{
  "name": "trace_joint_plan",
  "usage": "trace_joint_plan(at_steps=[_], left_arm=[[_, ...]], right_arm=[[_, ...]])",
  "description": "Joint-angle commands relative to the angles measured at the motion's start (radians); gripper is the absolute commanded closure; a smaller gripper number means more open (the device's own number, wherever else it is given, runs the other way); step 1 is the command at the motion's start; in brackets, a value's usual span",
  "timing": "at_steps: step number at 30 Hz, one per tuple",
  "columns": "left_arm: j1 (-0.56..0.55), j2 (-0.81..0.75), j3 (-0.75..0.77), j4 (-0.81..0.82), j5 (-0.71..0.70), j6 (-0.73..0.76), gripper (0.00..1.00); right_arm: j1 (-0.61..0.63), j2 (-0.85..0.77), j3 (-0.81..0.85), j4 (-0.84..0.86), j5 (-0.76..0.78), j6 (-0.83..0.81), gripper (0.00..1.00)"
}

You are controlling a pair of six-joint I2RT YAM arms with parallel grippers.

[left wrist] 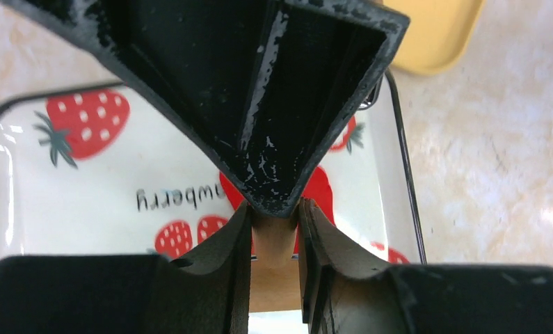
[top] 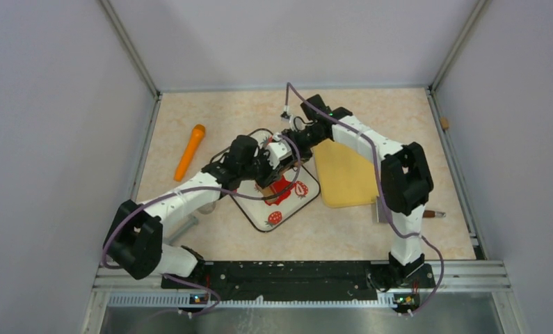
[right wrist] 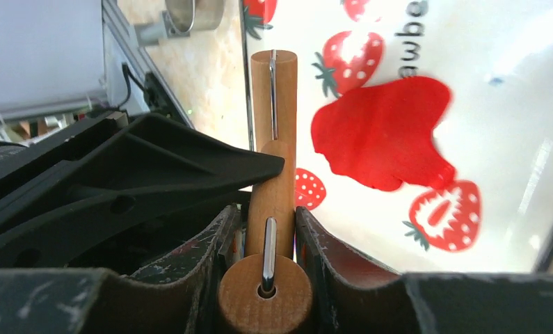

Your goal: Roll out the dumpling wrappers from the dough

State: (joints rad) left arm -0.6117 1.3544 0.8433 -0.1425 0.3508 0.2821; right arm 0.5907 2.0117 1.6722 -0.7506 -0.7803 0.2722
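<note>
The dough (right wrist: 381,132) is a flattened, ragged red blob lying on a white strawberry-print tray (right wrist: 510,174). Beside it is a wooden rolling pin (right wrist: 273,90) with a metal frame. My right gripper (right wrist: 268,212) is shut on the handle at one end. My left gripper (left wrist: 275,209) is shut on the wooden handle (left wrist: 273,240) at the other end, with the dough (left wrist: 323,191) just beyond its fingertips. In the top view both grippers, left (top: 270,163) and right (top: 287,136), meet over the tray (top: 259,219). No dumpling wrappers are in view.
A yellow board (top: 343,177) lies right of the tray. An orange carrot-shaped piece (top: 190,151) lies at the left. A metal ring cutter (right wrist: 193,14) sits off the tray's near-left side. A brown-handled tool (top: 433,214) lies at the right.
</note>
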Motion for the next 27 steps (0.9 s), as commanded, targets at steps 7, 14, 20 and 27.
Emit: trace_joint_plan(at_steps=[7,14,20,27], left_arm=[[-0.021,0.234,0.201,0.229,0.241,-0.138,1.0],[0.026,0.318,0.214,0.249,0.266,-0.184,1.0],[0.083,0.352,0.194,0.238,0.312,-0.228,1.0],[0.094,0.318,0.131,0.256,0.297,-0.219,1.0]], right_arm=[[-0.103,-0.049,-0.074,0.216,0.068,0.155,1.0],[-0.109,0.008,-0.101,0.228,0.072,0.18,1.0],[-0.106,0.076,-0.134,0.204,0.117,0.145,1.0],[-0.077,0.12,-0.141,0.201,0.142,0.097,1.0]])
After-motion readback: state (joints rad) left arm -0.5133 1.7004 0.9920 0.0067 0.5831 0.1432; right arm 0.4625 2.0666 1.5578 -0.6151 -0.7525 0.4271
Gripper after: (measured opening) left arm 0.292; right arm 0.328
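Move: The red dough lies about 3 cm ahead of the left hand, 3 cm to its right and 10 cm below. From the right hand it is some 7 cm to the left, 2 cm ahead and 11 cm below. The strawberry tray's middle is about 6 cm ahead of the left hand, 3 cm to its left and 11 cm below. The yellow board's middle is 10 cm ahead of the right hand, 19 cm to its right and 12 cm below. The wooden roller, still gripped by its handle in both hands and raised off the dough, is carried forward and right over it, about 5 cm each way, after a further small rise, then lowered some 5 cm until it meets the dough. Both hands then ease back left, the left one by 1.5 cm, still sinking; the left tips down and the right turns clockwise, each roughly 15 degrees. ##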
